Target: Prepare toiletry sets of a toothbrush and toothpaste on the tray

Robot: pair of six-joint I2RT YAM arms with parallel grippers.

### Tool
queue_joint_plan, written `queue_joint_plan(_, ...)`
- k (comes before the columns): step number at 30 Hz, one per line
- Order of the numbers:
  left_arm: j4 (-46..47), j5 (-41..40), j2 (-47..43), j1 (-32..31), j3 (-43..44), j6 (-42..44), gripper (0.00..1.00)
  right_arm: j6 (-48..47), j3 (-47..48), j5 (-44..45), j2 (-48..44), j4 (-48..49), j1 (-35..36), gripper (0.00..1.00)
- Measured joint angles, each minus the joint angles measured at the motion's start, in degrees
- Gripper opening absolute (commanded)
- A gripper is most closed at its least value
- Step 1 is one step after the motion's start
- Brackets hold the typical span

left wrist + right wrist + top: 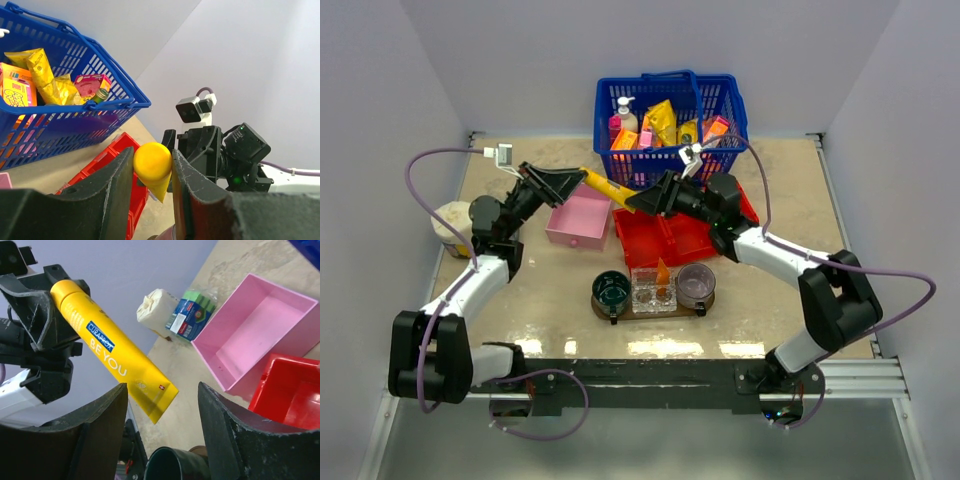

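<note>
A yellow toothpaste tube hangs in the air between my two grippers, above the pink box. My left gripper is shut on its round cap end. My right gripper stands open, and the tube's flat crimped end reaches in between its fingers without touching either. The dark wooden tray lies near the front and carries a green cup, a clear glass holder and a purple cup. An orange tube stands in the glass holder. No toothbrush shows in any view.
The blue basket of packets and bottles stands at the back. A red compartment bin lies under my right gripper, with the open pink box to its left. A white roll and a green sponge pack sit by the left wall.
</note>
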Motion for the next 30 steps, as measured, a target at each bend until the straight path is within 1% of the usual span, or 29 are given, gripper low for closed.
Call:
queue_joint_plan(2,0.3,0.2,0.0,0.0,0.0,0.0,0.0,0.7,0.0,-0.6,0.3,0.6,0.5,0.56)
queue_joint_plan(6,0.9,0.3,0.0,0.0,0.0,-0.1,0.0,1.6,0.0,-0.9,0.3,1.6,1.0,0.45)
queue_joint_plan(8,1.1,0.4,0.0,0.0,0.0,-0.1,0.0,1.8,0.0,-1.0,0.3,2.0,1.0,0.43)
queue_joint_plan(9,1.2,0.4,0.0,0.1,0.0,-0.1,0.0,1.9,0.0,-0.9,0.3,2.2,1.0,0.39)
queue_joint_plan(19,2.4,0.4,0.0,0.4,0.0,-0.9,0.0,2.8,0.0,-0.9,0.2,3.3,0.9,0.23)
queue_joint_plan(21,2.6,0.4,0.0,0.5,0.0,-0.9,0.0,2.8,0.0,-0.9,0.0,3.3,0.9,0.16)
queue_joint_plan(30,4.5,0.2,0.0,0.8,0.0,-1.5,0.0,2.7,-0.5,-1.0,-1.7,4.7,0.7,0.0)
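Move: The yellow toothpaste's middle is about 6 cm left, 2 cm ahead and 3 cm above the open right gripper, its flat tail already between those fingers. From the left gripper, which grips the cap end, that middle lies some 6 cm right, 1 cm back and 3 cm below. From the right gripper, with everything roughly 22 cm down, the red box is 9 cm right and 2 cm ahead, the pink box 13 cm left and 5 cm ahead, the wooden tray 6 cm right and 13 cm back. Close the right gripper from over half open to nearly shut, pinching the toothpaste's flat tail between the fingertips; ease it about 1 cm left and back first, then raise it roughly 3 cm as the fingers come together. Keep the left gripper's hold on the cap end and let it rise about 1.5 cm. ##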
